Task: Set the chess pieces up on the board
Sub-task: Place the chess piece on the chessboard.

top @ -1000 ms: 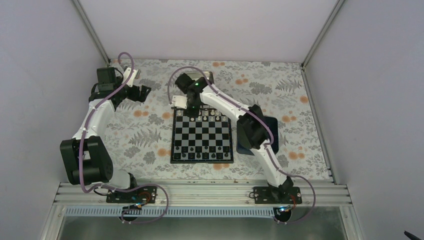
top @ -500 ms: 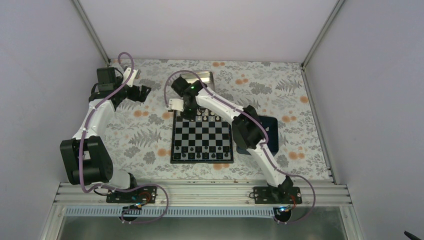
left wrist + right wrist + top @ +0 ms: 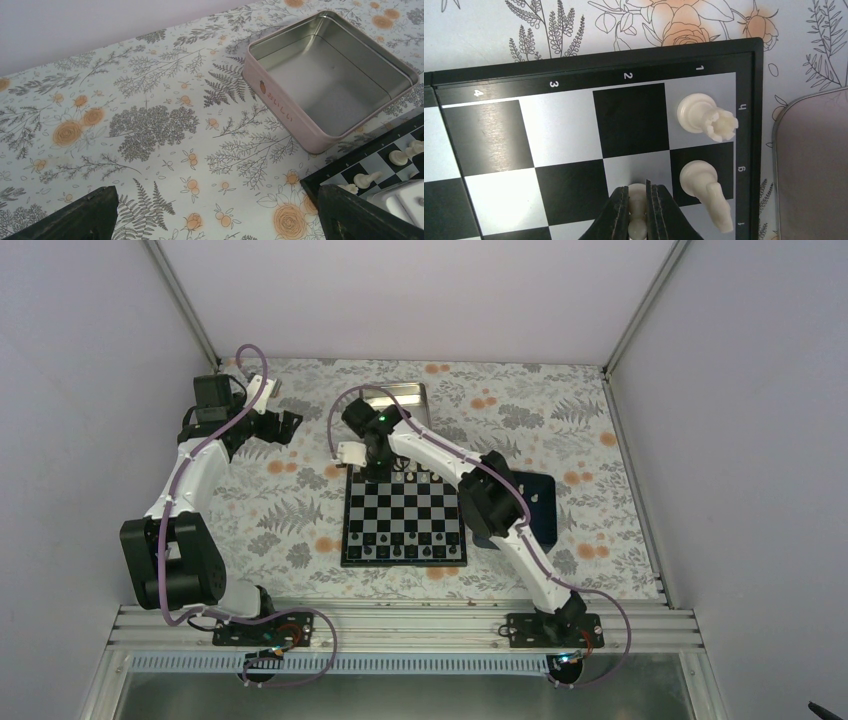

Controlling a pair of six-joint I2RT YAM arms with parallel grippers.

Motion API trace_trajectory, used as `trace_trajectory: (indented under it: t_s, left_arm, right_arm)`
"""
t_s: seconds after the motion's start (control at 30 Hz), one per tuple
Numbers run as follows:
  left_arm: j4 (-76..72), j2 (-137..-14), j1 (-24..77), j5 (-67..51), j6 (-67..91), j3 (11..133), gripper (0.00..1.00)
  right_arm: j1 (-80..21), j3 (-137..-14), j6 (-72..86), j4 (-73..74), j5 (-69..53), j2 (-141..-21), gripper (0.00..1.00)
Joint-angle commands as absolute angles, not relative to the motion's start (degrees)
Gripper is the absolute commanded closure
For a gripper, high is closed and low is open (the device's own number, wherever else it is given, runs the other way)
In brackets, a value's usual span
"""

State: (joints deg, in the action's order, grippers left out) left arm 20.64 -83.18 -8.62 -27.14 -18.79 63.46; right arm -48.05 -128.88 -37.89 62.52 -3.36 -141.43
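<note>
The board (image 3: 404,562) lies flat in the middle of the table. White chess pieces (image 3: 420,473) line its far rows. My right gripper (image 3: 637,190) is shut on a cream pawn (image 3: 637,197) over a white square near the board's far left corner (image 3: 352,468). Whether the pawn touches the square I cannot tell. In the right wrist view a rook (image 3: 704,117) stands on the corner square, with a knight (image 3: 709,192) on the black square beside the pawn. My left gripper (image 3: 290,425) hangs open over the floral cloth left of the board, its fingers (image 3: 95,215) wide apart with nothing between them.
A shiny metal tray (image 3: 280,107) sits empty just beyond the board's far left corner (image 3: 320,182). A dark blue tray (image 3: 545,502) lies right of the board, partly under the right arm. Dark pieces (image 3: 405,552) stand along the board's near row.
My right gripper has moved down towards the board, still holding the pawn. The left arm has not moved.
</note>
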Motion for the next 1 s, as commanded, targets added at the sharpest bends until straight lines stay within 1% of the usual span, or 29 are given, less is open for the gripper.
trace_trajectory:
  t_s: [0.0, 0.2, 0.47, 0.57, 0.63, 0.8, 0.97]
  left_arm:
    - [19.9, -82.8, -9.1, -28.6, -18.8, 63.7, 0.01]
    - [19.9, -82.9, -9.1, -28.7, -18.9, 63.6, 0.02]
    - [20.1, -82.9, -9.1, -28.9, -19.1, 63.6, 0.02]
    - [20.2, -82.9, -9.1, -29.3, -19.2, 63.7, 0.02]
    - [20.3, -82.9, -9.1, -29.3, -19.2, 63.7, 0.02]
    - [20.3, -82.9, -9.1, -29.3, -19.2, 63.7, 0.02]
    - [20.3, -82.9, -9.1, -29.2, -19.3, 63.6, 0.02]
  right_arm:
    - [-48.6, -130.2, -38.1, 61.4, -3.7, -142.6, 0.92]
    - [-48.6, -129.9, -37.7, 60.7, -3.6, -142.6, 0.9]
    - [-48.7, -130.0, -37.1, 60.0, -3.7, -141.2, 0.8]
    - [-48.7, -129.8, -36.9, 60.6, -3.5, -139.6, 0.74]
    - [-48.6, -129.6, -36.6, 61.0, -3.2, -137.9, 0.73]
    - [-48.6, -127.4, -35.9, 62.8, -2.5, -129.3, 0.71]
    - [-46.9, -116.9, -35.4, 64.1, -1.1, -114.8, 0.7]
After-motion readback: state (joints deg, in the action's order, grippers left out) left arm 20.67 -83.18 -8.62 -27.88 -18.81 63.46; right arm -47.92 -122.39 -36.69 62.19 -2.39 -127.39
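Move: The white pawn is still between the right fingers, with its square g2 straight below, the board surface about 2 cm under the hand point. The knight on g1 stands roughly 3 cm ahead, the corner rook 3 cm ahead and 3 cm left, and the next pawn (f2) 3 cm right, level with it; the pink tin is some 14 cm ahead and 5 cm right. From the left hand, g2 lies about 17 cm right, 7 cm back and 18 cm below. With the pawn already down at its square, the right hand all but stays put, easing only about half a centimetre forward and left while its barely parted fingers open to roughly a third and let go of the pawn. It then lifts fast, some 9 cm nearly straight up off the board, drifting 1 to 2 cm right and slightly back and tilting under ten degrees, with the fingers kept at that part opening. ##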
